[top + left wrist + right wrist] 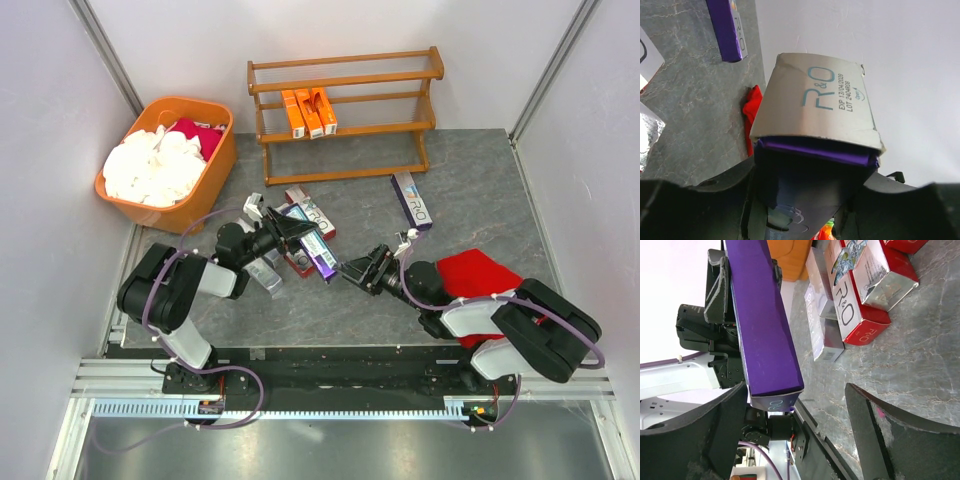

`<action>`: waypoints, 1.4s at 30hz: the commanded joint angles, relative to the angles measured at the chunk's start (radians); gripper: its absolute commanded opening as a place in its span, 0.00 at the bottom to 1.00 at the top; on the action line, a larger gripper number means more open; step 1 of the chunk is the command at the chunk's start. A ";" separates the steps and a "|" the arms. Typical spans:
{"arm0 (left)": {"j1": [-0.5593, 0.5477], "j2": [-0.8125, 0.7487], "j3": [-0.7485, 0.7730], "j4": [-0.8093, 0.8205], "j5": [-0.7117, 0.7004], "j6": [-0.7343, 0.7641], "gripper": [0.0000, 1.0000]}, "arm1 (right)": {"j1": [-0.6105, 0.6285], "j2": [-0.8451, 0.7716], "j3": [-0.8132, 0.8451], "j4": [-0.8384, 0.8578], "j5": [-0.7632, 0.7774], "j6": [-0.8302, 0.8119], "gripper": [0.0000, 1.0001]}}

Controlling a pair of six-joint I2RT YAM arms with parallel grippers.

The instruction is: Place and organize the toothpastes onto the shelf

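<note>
My left gripper (285, 232) is shut on a purple-and-white toothpaste carton (316, 248), held above the table; the left wrist view shows its white end flap (817, 107) sticking out of the jaws. My right gripper (352, 270) stands open at the carton's free end. In the right wrist view that purple end (771, 365) lies beside one finger (725, 432), with a wide gap to the other finger (875, 435). The shelf (345, 70) stands at the back with three orange toothpastes (308, 112) on its middle tier.
Red-and-silver and grey cartons (300, 212) lie in a loose pile under the left gripper. One purple-and-white carton (412, 200) lies in front of the shelf. An orange tub (205, 195) of white cloths sits back left. A red cloth (480, 272) lies by the right arm.
</note>
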 commanded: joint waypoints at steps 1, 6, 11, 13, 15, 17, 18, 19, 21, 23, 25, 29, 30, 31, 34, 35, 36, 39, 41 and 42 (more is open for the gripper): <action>-0.024 -0.009 0.014 0.325 0.000 -0.037 0.52 | 0.014 0.025 0.036 0.101 0.013 -0.028 0.86; -0.070 0.019 0.042 0.362 -0.026 -0.052 0.52 | 0.061 0.111 0.066 0.206 0.013 -0.003 0.84; -0.090 0.019 0.054 0.360 -0.042 -0.051 0.52 | 0.069 0.148 0.031 0.344 0.028 0.040 0.67; -0.089 0.016 0.048 0.362 -0.048 -0.049 0.52 | 0.069 0.140 0.016 0.350 0.039 0.047 0.58; -0.089 0.016 0.043 0.362 -0.052 -0.046 0.53 | 0.071 0.114 0.002 0.349 0.050 0.052 0.52; -0.089 0.019 0.037 0.368 -0.054 -0.044 0.55 | 0.071 0.076 -0.007 0.327 0.064 0.054 0.47; -0.087 0.021 0.036 0.371 -0.053 -0.038 0.57 | 0.071 0.062 -0.007 0.310 0.064 0.049 0.46; -0.087 0.019 0.037 0.371 -0.046 -0.034 0.61 | 0.071 0.048 -0.003 0.295 0.065 0.043 0.45; -0.083 0.024 0.037 0.369 -0.031 -0.021 0.75 | 0.069 0.001 0.005 0.229 0.074 0.021 0.45; -0.073 0.022 0.031 0.356 -0.022 -0.011 0.99 | 0.066 -0.044 0.016 0.148 0.088 -0.002 0.44; -0.066 0.014 0.013 0.334 -0.016 0.011 1.00 | 0.056 -0.085 0.028 0.082 0.102 -0.019 0.44; -0.037 -0.038 -0.018 0.227 -0.008 0.072 1.00 | -0.004 -0.120 0.052 -0.062 0.111 -0.052 0.44; -0.037 -0.070 -0.026 0.154 -0.011 0.109 1.00 | -0.038 -0.120 0.062 -0.079 0.098 -0.068 0.44; -0.035 -0.091 -0.029 0.117 -0.013 0.129 1.00 | -0.056 -0.116 0.089 -0.101 0.087 -0.077 0.44; -0.035 -0.188 -0.033 -0.060 -0.028 0.219 1.00 | -0.118 -0.091 0.147 -0.150 0.049 -0.114 0.44; -0.035 -0.215 -0.033 -0.106 -0.036 0.273 1.00 | -0.145 -0.084 0.164 -0.159 0.042 -0.123 0.44; -0.037 -0.248 -0.027 -0.229 -0.054 0.302 1.00 | -0.158 -0.075 0.180 -0.164 0.033 -0.134 0.44; -0.037 -0.369 -0.009 -0.402 -0.103 0.423 1.00 | -0.204 -0.035 0.270 -0.213 0.012 -0.183 0.44; -0.037 -0.449 -0.001 -0.538 -0.132 0.492 1.00 | -0.239 0.005 0.347 -0.266 0.004 -0.213 0.44; -0.035 -0.470 0.006 -0.574 -0.155 0.511 1.00 | -0.251 0.024 0.373 -0.277 0.001 -0.219 0.44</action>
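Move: The left hand still holds the purple toothpaste in the air; its middle lies about 9 cm left and 5 cm ahead of the open right hand, roughly level, with its near end closer to that hand. From the left hand, the box's middle is some 3 cm back and 2 cm right, the right gripper about 8 cm back and 11 cm right. On the table about 12 cm below the right hand, the far red box lies 12 cm ahead and 10 cm left, and the second purple box 15 cm ahead and 13 cm right. Leftward first, the right hand eases some 3 cm to the purple toothpaste's near end as the left hand pushes the box to meet it; the right fingers close on that end. The left fingers then open wide, and that hand rises about 5 cm and draws back, tipping up. The right hand lifts with its grip kept, then swings about 10 cm forward and slightly right towards the shelf, turning clockwise. ##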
